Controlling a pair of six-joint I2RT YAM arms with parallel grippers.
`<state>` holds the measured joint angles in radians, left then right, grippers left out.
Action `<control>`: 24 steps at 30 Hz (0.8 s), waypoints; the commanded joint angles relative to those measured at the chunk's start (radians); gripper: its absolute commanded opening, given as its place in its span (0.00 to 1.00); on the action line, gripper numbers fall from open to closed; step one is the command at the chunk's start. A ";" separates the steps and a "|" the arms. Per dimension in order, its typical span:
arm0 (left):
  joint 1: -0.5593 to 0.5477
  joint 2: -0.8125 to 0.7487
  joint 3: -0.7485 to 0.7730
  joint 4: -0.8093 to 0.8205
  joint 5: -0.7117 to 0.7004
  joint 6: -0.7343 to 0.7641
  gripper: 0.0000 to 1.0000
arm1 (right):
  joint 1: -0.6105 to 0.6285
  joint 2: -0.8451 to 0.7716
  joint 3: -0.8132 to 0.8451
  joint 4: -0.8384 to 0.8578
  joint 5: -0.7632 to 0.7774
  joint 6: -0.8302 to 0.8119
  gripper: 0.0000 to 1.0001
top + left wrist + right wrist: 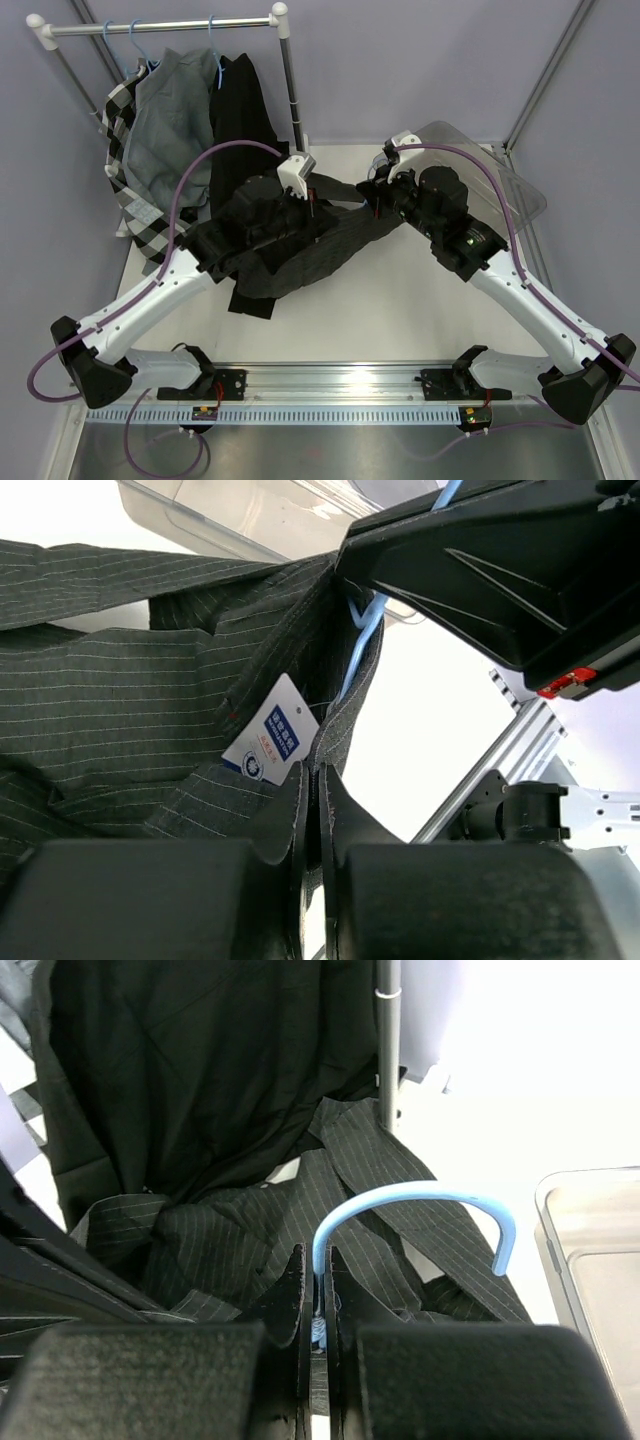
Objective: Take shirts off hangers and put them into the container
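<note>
A black pinstriped shirt (310, 255) is held up between the two arms. My left gripper (316, 205) (320, 785) is shut on the fabric edge at its collar, just below a white and blue label (275, 742). The light-blue hanger (364, 645) is still inside the collar. My right gripper (373, 196) (318, 1295) is shut on the hanger's neck, and the hook (420, 1200) curves up to the right. Another black shirt (240, 115) (200, 1060) hangs on the rack. The clear container (522, 190) (590, 1250) stands at the right, behind the right arm.
A white rack (160, 25) stands at the back left, with a checked shirt (122, 130) and a grey shirt (170, 125) on light-blue hangers (133, 45). Its metal pole (388, 1040) rises just beyond the shirt between the arms. Walls close in both sides.
</note>
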<state>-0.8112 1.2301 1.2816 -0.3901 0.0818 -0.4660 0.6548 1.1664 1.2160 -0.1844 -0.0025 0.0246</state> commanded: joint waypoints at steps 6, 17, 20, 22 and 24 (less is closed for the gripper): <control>0.010 -0.187 -0.067 -0.003 -0.118 0.065 0.00 | 0.011 -0.028 0.000 0.042 0.179 -0.009 0.00; 0.010 -0.515 -0.203 -0.190 -0.333 0.139 0.00 | 0.011 -0.060 0.059 -0.043 0.427 0.024 0.00; 0.010 -0.585 -0.283 -0.190 -0.300 0.112 0.00 | 0.009 -0.071 0.077 -0.059 0.435 0.063 0.00; 0.010 -0.613 -0.333 -0.190 -0.261 0.092 0.00 | 0.011 -0.086 0.085 -0.059 0.400 0.083 0.00; 0.010 -0.635 -0.375 -0.187 -0.220 0.072 0.00 | 0.011 -0.096 0.088 -0.055 0.377 0.106 0.00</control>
<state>-0.8097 0.6403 0.9497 -0.5095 -0.1257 -0.3836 0.6933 1.1244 1.2400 -0.2546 0.2203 0.1368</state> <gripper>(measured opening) 0.038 0.045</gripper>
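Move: My left hand already pinches the striped shirt's shoulder; the hanger's neck, shut in my right fingers, is about 9 cm to its right, 5 cm farther out and 3 cm higher. From my left hand the black shirt hangs roughly 12 cm ahead and 14 cm left, at about its height. From my right hand the pinched shoulder lies about 9 cm left, 5 cm back and 3 cm lower, and the container some 15 cm ahead, 25 cm right and 30 cm down. I haul the striped shirt's shoulder left and back with my left hand, about 14 cm away from the hanger, arching up some 3 cm and sinking again, fingers kept shut while they tip up and swing counter-clockwise about 10 degrees. My right hand keeps its grip on the hanger's neck and eases a few centimetres right, turning clockwise and finally rising slightly. ##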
